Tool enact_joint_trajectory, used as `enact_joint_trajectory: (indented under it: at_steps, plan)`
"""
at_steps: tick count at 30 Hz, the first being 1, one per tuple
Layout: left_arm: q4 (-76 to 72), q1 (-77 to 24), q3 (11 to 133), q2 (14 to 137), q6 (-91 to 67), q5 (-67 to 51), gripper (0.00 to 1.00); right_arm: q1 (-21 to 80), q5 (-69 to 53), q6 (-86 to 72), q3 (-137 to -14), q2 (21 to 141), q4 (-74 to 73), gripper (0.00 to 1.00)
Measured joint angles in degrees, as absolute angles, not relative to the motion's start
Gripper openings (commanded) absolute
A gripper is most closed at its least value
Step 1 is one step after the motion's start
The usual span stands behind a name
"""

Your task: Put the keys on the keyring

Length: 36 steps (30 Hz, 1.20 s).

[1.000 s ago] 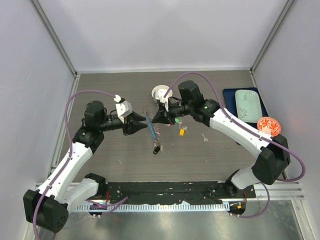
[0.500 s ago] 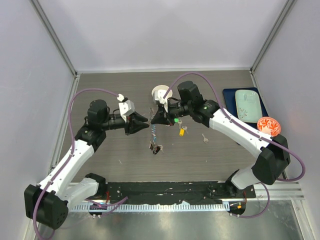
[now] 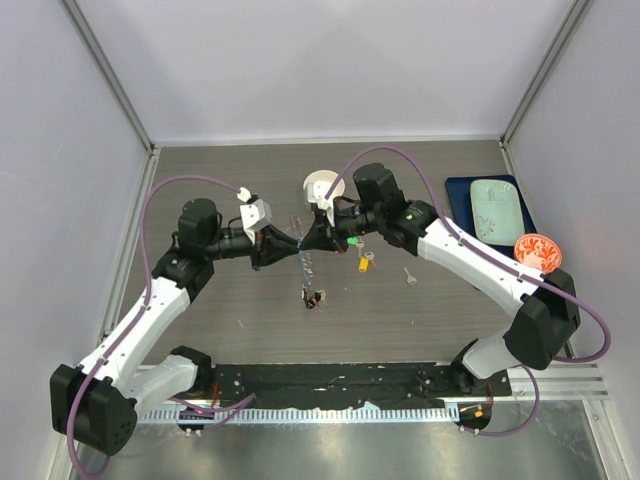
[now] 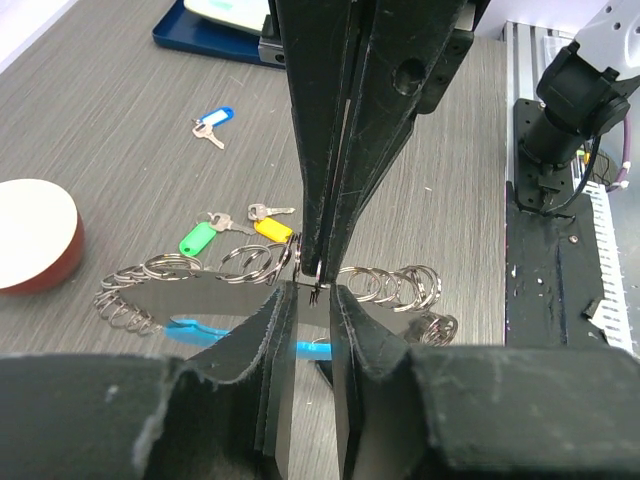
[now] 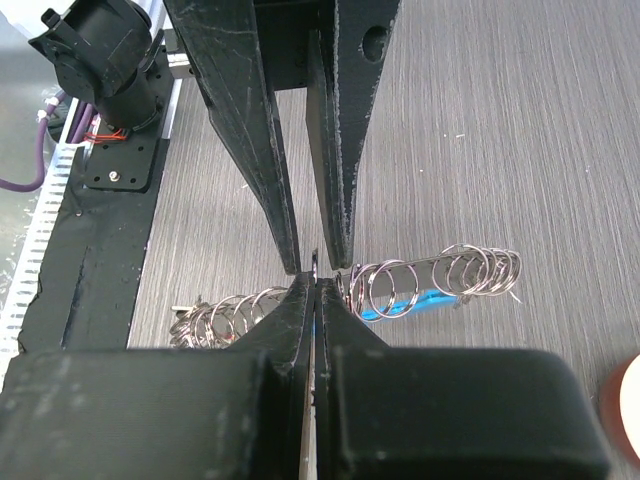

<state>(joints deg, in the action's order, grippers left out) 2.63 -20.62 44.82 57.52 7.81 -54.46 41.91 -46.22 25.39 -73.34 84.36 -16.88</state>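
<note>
The keyring (image 4: 395,284), a string of small silver rings with a bright-blue tag (image 4: 190,331), hangs between both grippers above the table. My right gripper (image 5: 315,281) is shut on one of its rings (image 3: 305,262). My left gripper (image 4: 312,300) faces it tip to tip, its fingers (image 5: 283,228) a little apart on either side of that ring, open. Keys with green (image 4: 197,238), yellow (image 4: 272,228) and blue (image 4: 213,121) tags lie on the table behind. A plain key (image 3: 410,275) lies to the right, and a black-tagged one (image 3: 315,297) sits below the ring.
A small white bowl (image 3: 320,186) stands just behind the grippers. At the right edge a dark blue tray (image 3: 459,190) holds a pale green plate (image 3: 497,208), with an orange bowl (image 3: 538,250) next to it. Grey walls close in the table.
My left gripper has moved right up to the right gripper's tips and its jaws have narrowed. The keyring still hangs straight down. The right arm has stayed put.
</note>
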Motion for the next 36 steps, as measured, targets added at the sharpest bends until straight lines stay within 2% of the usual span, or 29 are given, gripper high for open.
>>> enact_joint_trajectory:
  at_steps: [10,18,21,23,28,29,31,32,35,36]
  plan:
    - [2.72,-20.69,44.84,57.76,7.44,-54.48,0.17,41.95,-46.24,25.39,-73.34,84.36,-16.75,0.01]
    - [3.07,-20.69,45.01,58.33,5.96,-54.19,0.17,42.28,-46.04,25.58,-73.32,84.36,-16.78,0.01]
    - [3.09,-20.91,45.01,58.33,5.06,-53.78,0.11,42.28,-46.00,25.52,-73.12,84.36,-16.53,0.01]
    - [3.07,-20.95,44.99,58.33,4.38,-53.69,0.00,42.28,-46.00,25.34,-72.93,84.36,-16.12,0.01]
    - [2.87,-21.02,44.97,58.33,3.16,-53.67,0.00,42.28,-45.95,25.08,-72.84,84.36,-15.70,0.02]
    - [2.85,-21.02,44.95,58.24,3.05,-53.56,0.00,42.28,-45.93,25.02,-72.84,84.36,-15.66,0.03]
    - [2.68,-21.04,44.62,57.71,2.98,-53.01,0.00,42.28,-45.80,24.60,-72.77,84.36,-15.44,0.17]
    - [2.59,-21.08,44.38,57.30,3.01,-52.53,0.00,42.33,-45.78,24.10,-72.64,84.33,-15.14,0.29]
    - [2.00,-21.41,42.83,55.20,3.25,-50.96,0.00,42.74,-45.60,22.17,-71.85,83.90,-13.61,0.46]
    - [1.74,-21.54,42.24,54.46,3.49,-50.15,0.00,43.11,-45.71,21.37,-71.35,83.48,-12.71,0.48]
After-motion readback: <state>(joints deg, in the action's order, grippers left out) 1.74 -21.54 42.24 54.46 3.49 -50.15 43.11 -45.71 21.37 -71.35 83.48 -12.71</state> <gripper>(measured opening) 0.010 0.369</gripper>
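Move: The keyring hangs with its top rim still pinched in the right fingertips, that spot about 1 cm to the right of the left hand's point and level with it, between its part-open tips. On the table roughly 25 cm below the left hand, the black fob lies some 6 cm back and 3 cm right, the yellow-tagged key 3 cm ahead and 13 cm right, the green-tagged key 7 cm ahead and 10 cm right. The keyring's top rim is taken over by the left fingers, which shut fully on it while that hand stays almost in place, sinking under half a centimetre and tipping down about 5 degrees before easing partly back. Only then does the right hand, near-still until now, open its fingers to over a third and start to draw back by about half a centimetre, edging left as well. ##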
